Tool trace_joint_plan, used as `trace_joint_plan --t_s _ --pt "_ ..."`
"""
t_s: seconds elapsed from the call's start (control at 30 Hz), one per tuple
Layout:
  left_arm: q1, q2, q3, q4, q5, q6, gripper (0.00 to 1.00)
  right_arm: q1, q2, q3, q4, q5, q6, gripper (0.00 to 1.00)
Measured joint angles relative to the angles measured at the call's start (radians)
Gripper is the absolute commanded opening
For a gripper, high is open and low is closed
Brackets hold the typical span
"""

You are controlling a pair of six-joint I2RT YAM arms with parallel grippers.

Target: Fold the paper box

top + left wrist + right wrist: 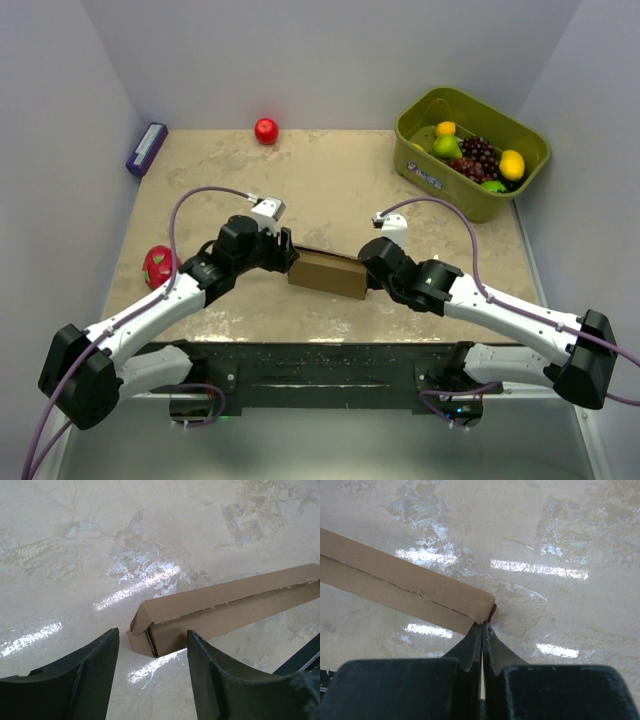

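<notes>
The paper box is a plain brown cardboard box, folded shut into a long low block, lying on the table between the two arms. My left gripper is open at its left end. In the left wrist view that end of the box, with a tucked flap, lies just ahead of the gripper and touches neither finger. My right gripper is shut. In the right wrist view the closed tips of this gripper rest against the right end corner of the box, with nothing between them.
An olive-green bin holding fruit stands at the back right. A red apple lies at the back centre and a purple packet at the back left. A red-pink fruit sits beside the left arm. The black mounting plate runs along the near edge.
</notes>
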Motion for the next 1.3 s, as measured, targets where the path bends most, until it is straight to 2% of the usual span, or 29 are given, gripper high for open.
trace_joint_plan --t_s 0.17,0.4,0.7,0.8,1.07,1.3 --pt "0.0 0.026 0.0 0.016 0.001 0.0 0.57 0.0 0.0 0.0 0.0 0.0 0.0 0.0" --pt "-0.001 0.039 0.0 0.047 0.018 0.0 0.39 0.0 0.0 0.0 0.0 0.0 0.0 0.0" --pt "0.001 0.043 0.0 0.059 0.017 0.0 0.27 0.0 0.0 0.0 0.0 0.0 0.0 0.0" --pt "0.002 0.045 0.0 0.059 0.01 0.001 0.17 0.0 0.0 0.0 0.0 0.0 0.0 0.0" --pt "-0.009 0.056 0.018 0.043 -0.034 0.004 0.16 0.0 0.001 0.0 0.001 0.0 0.0 0.0" --pt "-0.049 0.056 0.029 0.022 -0.11 0.021 0.19 0.0 0.006 0.0 0.006 0.003 0.0 0.0"
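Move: The cardboard box's left end sits almost between the left hand's parted fingers, about 1 cm ahead, 1 cm to the right and 2 cm below. From that hand the box's middle lies some 8 cm right and 2 cm back, and its right end about 15 cm right and 4 cm back. The right hand's shut fingertips are at that right end, its middle about 1 cm left and 2 cm below; the left end is roughly 15 cm left and 4 cm ahead of the right hand. The left hand edges about 1 cm forward, drifting nearly as far right and then half back, while its fingers close from a bit over half open to nearly shut and pinch the end wall of the box at its left end, one finger outside and the other on the inner side. Its wrist hardly turns, only some 5 degrees at the finish, and the right hand stays in place all along, fingers shut and tips still against the box's right end. ##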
